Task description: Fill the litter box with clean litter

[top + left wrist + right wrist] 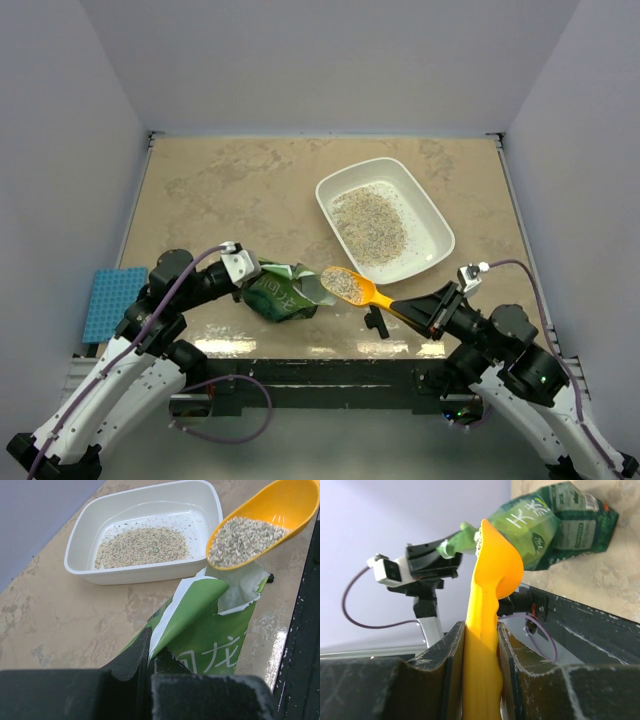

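The white litter box (428,222) lies right of centre on the table and holds a thin bed of clean litter (368,222); the left wrist view shows the same litter box (145,574) and litter (141,545). My left gripper (254,275) is shut on the edge of the crinkled green bag (282,296), whose torn mouth faces right; the grip (150,647) and the bag (210,635) show close up. My right gripper (418,308) is shut on the handle of a yellow scoop (372,293). The scoop's bowl, heaped with litter (241,539), hovers just above the bag's mouth. In the right wrist view the scoop (492,580) stands between my fingers (447,655).
A blue mat (112,300) lies off the table's left edge. A small black part (377,322) sits on the table under the scoop handle. The table's black front rail (320,368) runs below both grippers. Grey walls enclose the left, back and right.
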Controlling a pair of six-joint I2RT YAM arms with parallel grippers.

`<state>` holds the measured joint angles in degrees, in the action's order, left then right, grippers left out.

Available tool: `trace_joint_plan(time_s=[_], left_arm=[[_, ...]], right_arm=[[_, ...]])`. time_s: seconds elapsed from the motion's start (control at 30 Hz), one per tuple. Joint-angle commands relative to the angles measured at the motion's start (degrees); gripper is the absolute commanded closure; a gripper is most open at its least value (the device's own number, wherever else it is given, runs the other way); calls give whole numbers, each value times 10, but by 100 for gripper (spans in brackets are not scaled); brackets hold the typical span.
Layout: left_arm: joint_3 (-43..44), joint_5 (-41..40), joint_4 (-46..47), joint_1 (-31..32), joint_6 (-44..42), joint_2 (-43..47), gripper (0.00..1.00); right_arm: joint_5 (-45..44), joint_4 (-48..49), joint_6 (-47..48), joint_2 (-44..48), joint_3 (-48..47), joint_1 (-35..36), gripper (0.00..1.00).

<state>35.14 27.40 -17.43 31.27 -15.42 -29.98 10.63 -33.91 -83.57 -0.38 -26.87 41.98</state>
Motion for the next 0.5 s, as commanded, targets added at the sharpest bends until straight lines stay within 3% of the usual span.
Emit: trace_joint_plan(time_s=[0.0,0.23,0.47], left_arm=[[20,-2,3,4,19,4,100],[13,-15,6,4,15,5,100],[12,-1,11,4,16,10,100]], right_arm=[[-51,16,-12,-8,-58,-1,100],[-104,7,-5,-42,-121,-1,100],[-235,17,0,-67,-122,0,100]])
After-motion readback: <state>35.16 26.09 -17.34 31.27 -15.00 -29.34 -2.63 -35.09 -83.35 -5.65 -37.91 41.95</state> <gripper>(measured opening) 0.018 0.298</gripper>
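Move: In my right hand is the scoop, its loaded bowl about 14 cm to the left and 7 cm ahead. The litter box's middle lies some 31 cm straight ahead and about 20 cm below. The litter bag is roughly 30 cm left and 9 cm ahead, and the black tool 4 cm left and 5 cm ahead on the table. From my left hand the litter box is about 22 cm ahead and 33 cm right. I lift the full scoop up and away from the bag mouth with my right hand, rising about 6 cm while drifting some 3 cm right, and then push forward as well, towards the litter box. My wrist swings clockwise by about 13 degrees, bringing the bowl round towards the box, with my fingers keeping their grip on the handle. My left hand stays put, still pinching the bag's edge. ##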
